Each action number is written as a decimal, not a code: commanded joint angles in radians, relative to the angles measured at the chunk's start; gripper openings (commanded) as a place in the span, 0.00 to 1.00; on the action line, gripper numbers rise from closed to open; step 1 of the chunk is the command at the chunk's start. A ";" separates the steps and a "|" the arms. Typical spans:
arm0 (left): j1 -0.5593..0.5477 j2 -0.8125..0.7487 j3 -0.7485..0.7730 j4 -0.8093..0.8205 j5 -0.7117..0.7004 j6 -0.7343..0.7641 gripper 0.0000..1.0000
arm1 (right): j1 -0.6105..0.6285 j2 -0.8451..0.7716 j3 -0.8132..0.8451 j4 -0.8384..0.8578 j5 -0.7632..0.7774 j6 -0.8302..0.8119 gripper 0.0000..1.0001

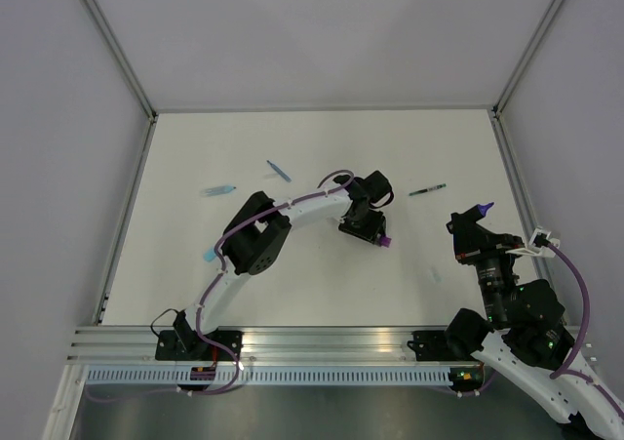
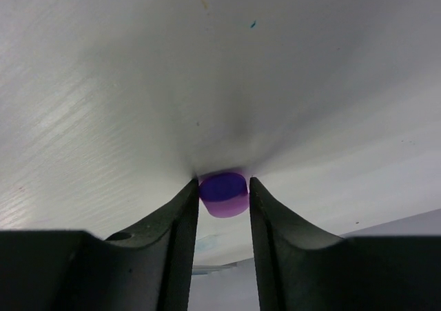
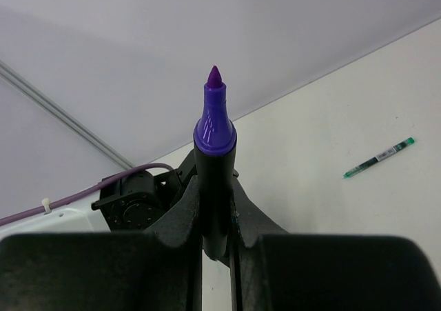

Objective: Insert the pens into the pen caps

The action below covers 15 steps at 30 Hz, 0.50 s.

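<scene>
A small purple pen cap (image 2: 224, 199) rests on the white table between my left gripper's (image 2: 224, 187) fingertips, and both pads touch its sides. From above, that left gripper (image 1: 373, 233) points down at the table's middle, the cap (image 1: 386, 241) at its tip. My right gripper (image 3: 216, 190) is shut on the stubby black-and-purple marker (image 3: 215, 135), tip up and uncapped. In the top view it (image 1: 474, 221) hovers at the right, its marker tip (image 1: 485, 208) aimed toward the back. A thin green pen (image 1: 427, 190) (image 3: 379, 158) lies between the arms.
A light blue marker (image 1: 219, 189) and a slim bluish cap (image 1: 279, 171) lie at the back left. A light blue cap (image 1: 208, 256) sits beside the left arm's elbow. A pale blue mark (image 1: 435, 275) shows near the right arm. Walls close off three sides.
</scene>
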 commanded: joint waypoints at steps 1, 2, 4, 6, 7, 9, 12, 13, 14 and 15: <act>0.012 -0.005 -0.027 -0.039 -0.077 -0.045 0.43 | 0.002 -0.006 0.021 0.011 -0.001 -0.012 0.00; 0.012 -0.012 -0.027 -0.045 -0.093 -0.038 0.46 | 0.002 -0.003 0.021 0.013 -0.001 -0.011 0.00; 0.012 -0.016 -0.026 -0.067 -0.105 -0.030 0.52 | 0.001 0.000 0.017 0.015 -0.002 -0.009 0.00; 0.011 -0.022 -0.026 -0.091 -0.105 -0.027 0.56 | 0.001 0.000 0.017 0.016 -0.004 -0.009 0.00; 0.011 -0.022 -0.026 -0.094 -0.105 -0.024 0.58 | 0.002 0.000 0.017 0.018 -0.004 -0.009 0.00; 0.008 -0.019 -0.023 -0.088 -0.105 -0.015 0.59 | 0.001 0.001 0.019 0.019 -0.005 -0.007 0.00; -0.003 -0.006 0.020 -0.119 -0.102 -0.016 0.59 | 0.001 -0.002 0.019 0.016 -0.005 -0.009 0.00; -0.005 0.005 0.030 -0.123 -0.096 -0.019 0.60 | 0.002 -0.003 0.019 0.016 -0.004 -0.009 0.00; -0.008 0.011 0.037 -0.130 -0.090 -0.022 0.60 | 0.002 -0.005 0.017 0.015 -0.004 -0.009 0.00; -0.015 0.016 0.046 -0.136 -0.079 -0.034 0.61 | 0.001 -0.005 0.021 0.013 -0.004 -0.009 0.00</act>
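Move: The purple cap sits between the left fingertips, about 1 cm to the hand point's right and otherwise level with it. From the left hand, the green pen lies about 15 cm ahead and 14 cm to the right; a faint clear piece lies some 9 cm back and 13 cm to the right, both at table height. From the right hand, which is holding the purple marker, the cap is roughly 9 cm ahead, 9 cm left and 29 cm below. The left fingers let go of the purple cap's sides, spreading from about a third to well over half open, so clear table shows between each tip and the cap. Meanwhile the hand eases about 1 cm forward and left, low over the table and still pointing down, straddling the cap. ##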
